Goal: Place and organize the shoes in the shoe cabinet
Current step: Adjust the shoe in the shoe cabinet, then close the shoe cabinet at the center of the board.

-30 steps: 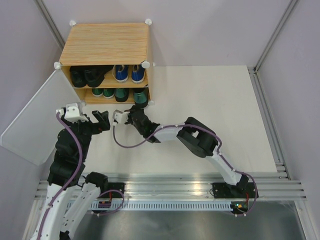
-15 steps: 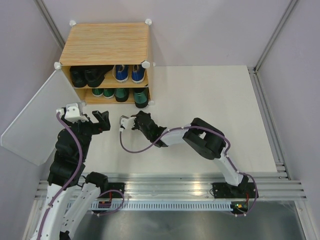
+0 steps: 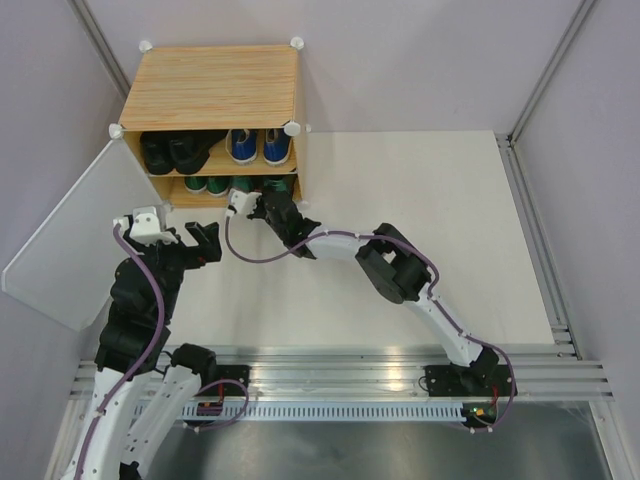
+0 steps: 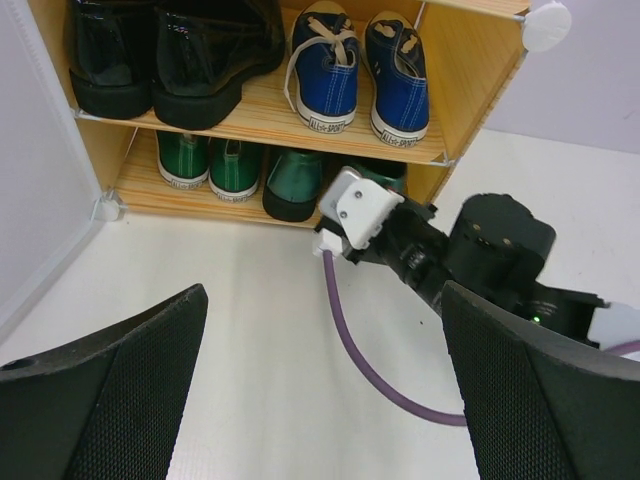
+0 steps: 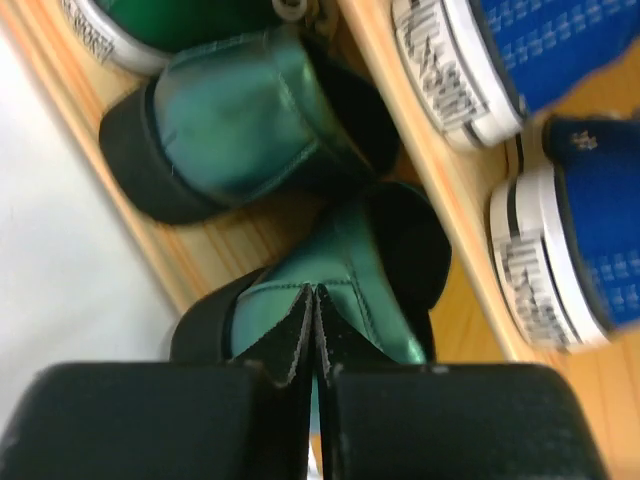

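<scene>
The shoe cabinet (image 3: pixel 212 85) stands at the back left with its door (image 3: pixel 75 235) swung open. On the upper shelf sit black boots (image 4: pixel 170 55) and blue sneakers (image 4: pixel 360 70). Green sneakers (image 4: pixel 210 165) and one dark-green loafer (image 4: pixel 293 180) sit on the lower shelf. The second loafer (image 5: pixel 370 280) lies at that shelf's right end. My right gripper (image 5: pixel 313 300) is shut, its tips against this loafer's heel with nothing between them. My left gripper (image 4: pixel 325 400) hangs open over the table in front of the cabinet, holding nothing.
The right arm (image 3: pixel 395 270) stretches across the white table (image 3: pixel 420 200) towards the cabinet, and its purple cable (image 4: pixel 350 340) loops ahead of my left fingers (image 4: pixel 110 400). Grey walls enclose the table, and a metal rail (image 3: pixel 350 375) runs along the near edge.
My right gripper drew back from the cabinet, then pushed forward to the lower shelf and now meets the right loafer's heel. The left arm has not moved.
</scene>
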Controlling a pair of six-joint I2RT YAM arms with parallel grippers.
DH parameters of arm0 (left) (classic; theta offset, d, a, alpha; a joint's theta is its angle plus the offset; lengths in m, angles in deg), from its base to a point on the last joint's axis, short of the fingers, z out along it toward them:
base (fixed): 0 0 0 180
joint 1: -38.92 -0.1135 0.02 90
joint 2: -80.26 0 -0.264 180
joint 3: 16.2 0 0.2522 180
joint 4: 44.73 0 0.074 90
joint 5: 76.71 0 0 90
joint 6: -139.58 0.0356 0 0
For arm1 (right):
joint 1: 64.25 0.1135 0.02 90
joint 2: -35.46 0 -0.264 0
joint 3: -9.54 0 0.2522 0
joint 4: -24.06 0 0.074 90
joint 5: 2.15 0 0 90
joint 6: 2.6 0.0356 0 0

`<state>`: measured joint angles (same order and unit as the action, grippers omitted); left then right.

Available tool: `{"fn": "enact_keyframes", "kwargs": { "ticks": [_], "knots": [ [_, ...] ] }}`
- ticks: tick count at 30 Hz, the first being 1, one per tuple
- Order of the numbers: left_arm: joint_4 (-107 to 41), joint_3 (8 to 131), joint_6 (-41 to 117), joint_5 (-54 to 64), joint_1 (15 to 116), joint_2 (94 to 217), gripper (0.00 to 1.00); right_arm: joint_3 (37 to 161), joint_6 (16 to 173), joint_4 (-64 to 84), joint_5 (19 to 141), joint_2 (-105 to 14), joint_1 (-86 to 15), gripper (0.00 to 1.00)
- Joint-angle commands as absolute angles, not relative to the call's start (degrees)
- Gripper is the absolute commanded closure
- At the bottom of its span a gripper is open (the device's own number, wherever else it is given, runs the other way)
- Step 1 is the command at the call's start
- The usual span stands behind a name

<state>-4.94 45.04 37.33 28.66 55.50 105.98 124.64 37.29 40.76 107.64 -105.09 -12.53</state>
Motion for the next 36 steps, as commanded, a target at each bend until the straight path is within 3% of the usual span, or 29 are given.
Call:
{"fn": "enact_keyframes", "kwargs": {
  "ticks": [1, 12, 17, 20, 27, 36],
  "knots": [
    [-6.97, 44.93, 39.56, 27.53, 55.53, 106.01, 0.00, 134.13, 40.38, 31.57, 107.53, -111.23, -17.23, 0.99],
    [-7.06, 44.85, 39.56, 27.70, 55.36, 106.28, 0.00, 109.97, 40.55, 37.81, 108.32, -89.46, -9.85, 0.99],
    [-7.94, 44.67, 40.09, 28.49, 55.36, 108.29, 0.00, 100.75, 53.89, 35.62, 105.26, -75.93, -7.21, 0.98],
    [-8.02, 45.46, 39.65, 29.02, 55.44, 111.46, 0.01, 95.21, 65.81, 32.29, 100.44, -67.94, -7.47, 0.92],
    [-2.86, 58.17, 37.37, 28.40, 55.18, 123.49, 0.00, 81.68, 83.33, 26.56, 96.98, -51.04, -8.18, 0.54],
    [13.31, 88.15, 38.16, 37.79, 52.55, 147.98, 0.00, 63.30, 98.47, 26.39, 98.74, -25.29, -12.84, 0.45]
  ]
}}
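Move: At the rightmost green leather shoe's heel on the bottom shelf, the right hand has the shoe's middle about 12 cm ahead, 2 right and slightly below. Its green mate lies some 8 cm left of it, level with it; the right blue shoe sits on the shelf above, about 10 cm ahead, 2 right and 10 up. For the left hand, the right black shoe is roughly 35 cm ahead, 7 left and 15 below. Giving the green shoe's heel one last short nudge forward-left with shut fingertips, the right hand then comes free and backs out about 22 cm, swinging 17 right and rising 11, fingers opening halfway as it rolls left side up and tips down. Later the wide-open left hand reaches some 10 cm forward towards the black shoes, dipping slightly before rising about 5. ##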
